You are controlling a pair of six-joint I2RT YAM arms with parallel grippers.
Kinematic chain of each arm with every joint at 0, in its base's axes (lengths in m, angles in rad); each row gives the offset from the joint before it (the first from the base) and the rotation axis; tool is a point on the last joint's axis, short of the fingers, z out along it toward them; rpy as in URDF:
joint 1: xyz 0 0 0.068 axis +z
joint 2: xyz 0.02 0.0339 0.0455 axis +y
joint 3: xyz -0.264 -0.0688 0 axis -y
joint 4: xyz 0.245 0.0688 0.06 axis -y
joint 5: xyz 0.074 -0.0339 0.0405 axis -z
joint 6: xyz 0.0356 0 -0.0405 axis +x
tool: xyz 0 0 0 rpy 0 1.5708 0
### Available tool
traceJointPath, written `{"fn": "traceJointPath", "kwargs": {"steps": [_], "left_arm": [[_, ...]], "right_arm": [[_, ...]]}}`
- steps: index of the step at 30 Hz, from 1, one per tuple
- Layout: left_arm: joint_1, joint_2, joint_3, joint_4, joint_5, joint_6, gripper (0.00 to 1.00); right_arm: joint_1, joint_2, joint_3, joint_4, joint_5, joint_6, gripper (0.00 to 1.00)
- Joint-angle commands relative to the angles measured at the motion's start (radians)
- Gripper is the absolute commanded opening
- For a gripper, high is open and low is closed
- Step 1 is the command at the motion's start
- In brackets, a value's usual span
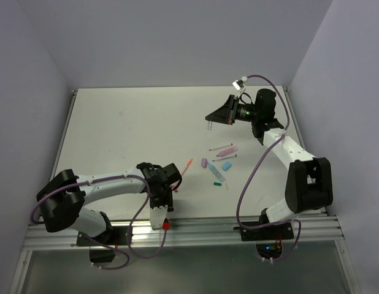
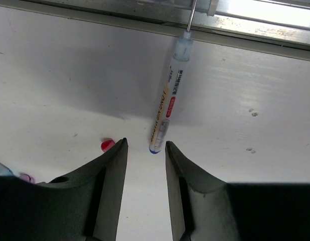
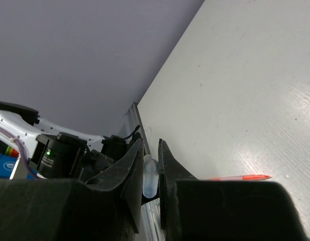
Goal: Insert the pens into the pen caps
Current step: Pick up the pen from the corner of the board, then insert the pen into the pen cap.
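My left gripper [image 1: 159, 204] [image 2: 146, 145] points at the table's near edge, open, with nothing between its fingers. Just past its tips lies a whitish pen [image 2: 165, 100] [image 1: 157, 217], its blue end level with the fingertips and its thin tip toward the rail. A small red pen cap [image 2: 107, 145] [image 1: 167, 225] lies beside the left finger. My right gripper [image 1: 211, 119] [image 3: 151, 145] is raised at the back right, shut on a pale bluish pen cap [image 3: 150, 178] [image 1: 209, 126]. More pens and caps lie mid-table: an orange-red pen [image 1: 187, 165] [image 3: 240, 177], a pink pen [image 1: 225, 149], a lilac cap [image 1: 204, 163] and a light blue cap [image 1: 226, 165].
The metal rail [image 2: 245, 22] [image 1: 195, 229] runs along the near edge just beyond the whitish pen. A teal and blue pen [image 1: 217, 176] lies among the middle cluster. Purple cables [image 1: 251, 177] loop off both arms. Grey walls enclose the table on three sides.
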Motion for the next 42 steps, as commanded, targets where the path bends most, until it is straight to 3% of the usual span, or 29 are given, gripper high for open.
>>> {"fn": "traceJointPath", "kwargs": {"steps": [1, 9, 12, 15, 19, 24, 26, 27, 31, 33, 34, 36, 38, 39, 40, 41, 42], "left_arm": [[-0.005, -0.032, 0.014, -0.052, -0.011, 0.030, 0.42], [-0.003, 0.061, 0.019, -0.001, -0.014, 0.019, 0.42], [-0.003, 0.090, 0.011, 0.009, -0.017, 0.019, 0.37], [-0.003, 0.101, -0.006, 0.020, -0.006, 0.005, 0.28], [-0.005, 0.087, -0.041, 0.026, 0.018, -0.036, 0.05], [-0.006, 0.063, 0.047, -0.039, 0.138, -0.191, 0.00], [0.003, 0.078, 0.152, -0.139, 0.219, -0.375, 0.00], [0.019, 0.092, 0.288, -0.186, 0.359, -0.433, 0.00], [0.263, 0.204, 0.617, -0.400, 0.714, -0.874, 0.00], [0.366, 0.262, 0.716, -0.377, 0.787, -1.123, 0.00], [0.395, 0.273, 0.729, -0.373, 0.890, -1.297, 0.00], [0.467, 0.278, 0.711, -0.302, 1.009, -1.462, 0.00], [0.506, 0.227, 0.653, -0.171, 1.164, -1.678, 0.01], [0.526, 0.195, 0.564, 0.046, 1.177, -1.782, 0.00], [0.530, 0.155, 0.507, 0.219, 1.160, -2.067, 0.00], [0.533, 0.065, 0.444, 0.362, 1.107, -2.190, 0.00], [0.540, 0.020, 0.319, 0.661, 1.076, -2.315, 0.00]], "right_arm": [[-0.006, -0.024, 0.016, 0.022, -0.024, -0.012, 0.00], [-0.006, -0.021, 0.009, 0.020, -0.030, -0.023, 0.00], [-0.006, -0.019, 0.003, 0.020, -0.033, -0.027, 0.00], [-0.008, -0.019, 0.003, 0.020, -0.029, -0.032, 0.00], [-0.006, -0.005, -0.012, 0.019, -0.014, -0.043, 0.00], [-0.006, -0.007, -0.043, 0.011, 0.028, -0.084, 0.00], [-0.005, -0.021, -0.041, 0.002, 0.039, -0.101, 0.00], [-0.006, -0.025, -0.031, -0.006, 0.037, -0.124, 0.00], [-0.013, -0.048, -0.007, -0.050, 0.034, -0.155, 0.00], [-0.013, -0.056, 0.000, -0.043, 0.033, -0.103, 0.00], [-0.008, -0.059, 0.000, -0.037, 0.033, -0.086, 0.00], [0.016, -0.077, -0.020, 0.024, 0.048, -0.027, 0.00], [0.038, -0.071, -0.021, 0.069, 0.043, 0.037, 0.00], [0.059, -0.061, -0.014, 0.081, 0.043, 0.060, 0.00], [0.066, -0.059, -0.012, 0.095, 0.049, 0.083, 0.00], [0.069, -0.060, -0.012, 0.123, 0.063, 0.127, 0.00], [0.069, -0.059, -0.014, 0.137, 0.094, 0.149, 0.00]]}}
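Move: The pen lies nearly straight back from the left hand, its nib over the near edge of the board, its middle some 5 cm back, about level left-right and 3 cm below; its tail is just under the open fingers. From the hand, the red cap is about 3 cm ahead and 4 cm right, the orange pen about 9 cm ahead and 8 cm right. From the right hand, the pen is some 25 cm back, 20 cm left and 26 cm below. Left hand sinks 2.5 cm, pinches the pen near its tail, then lifts it about 20 cm, swinging fingers level. ##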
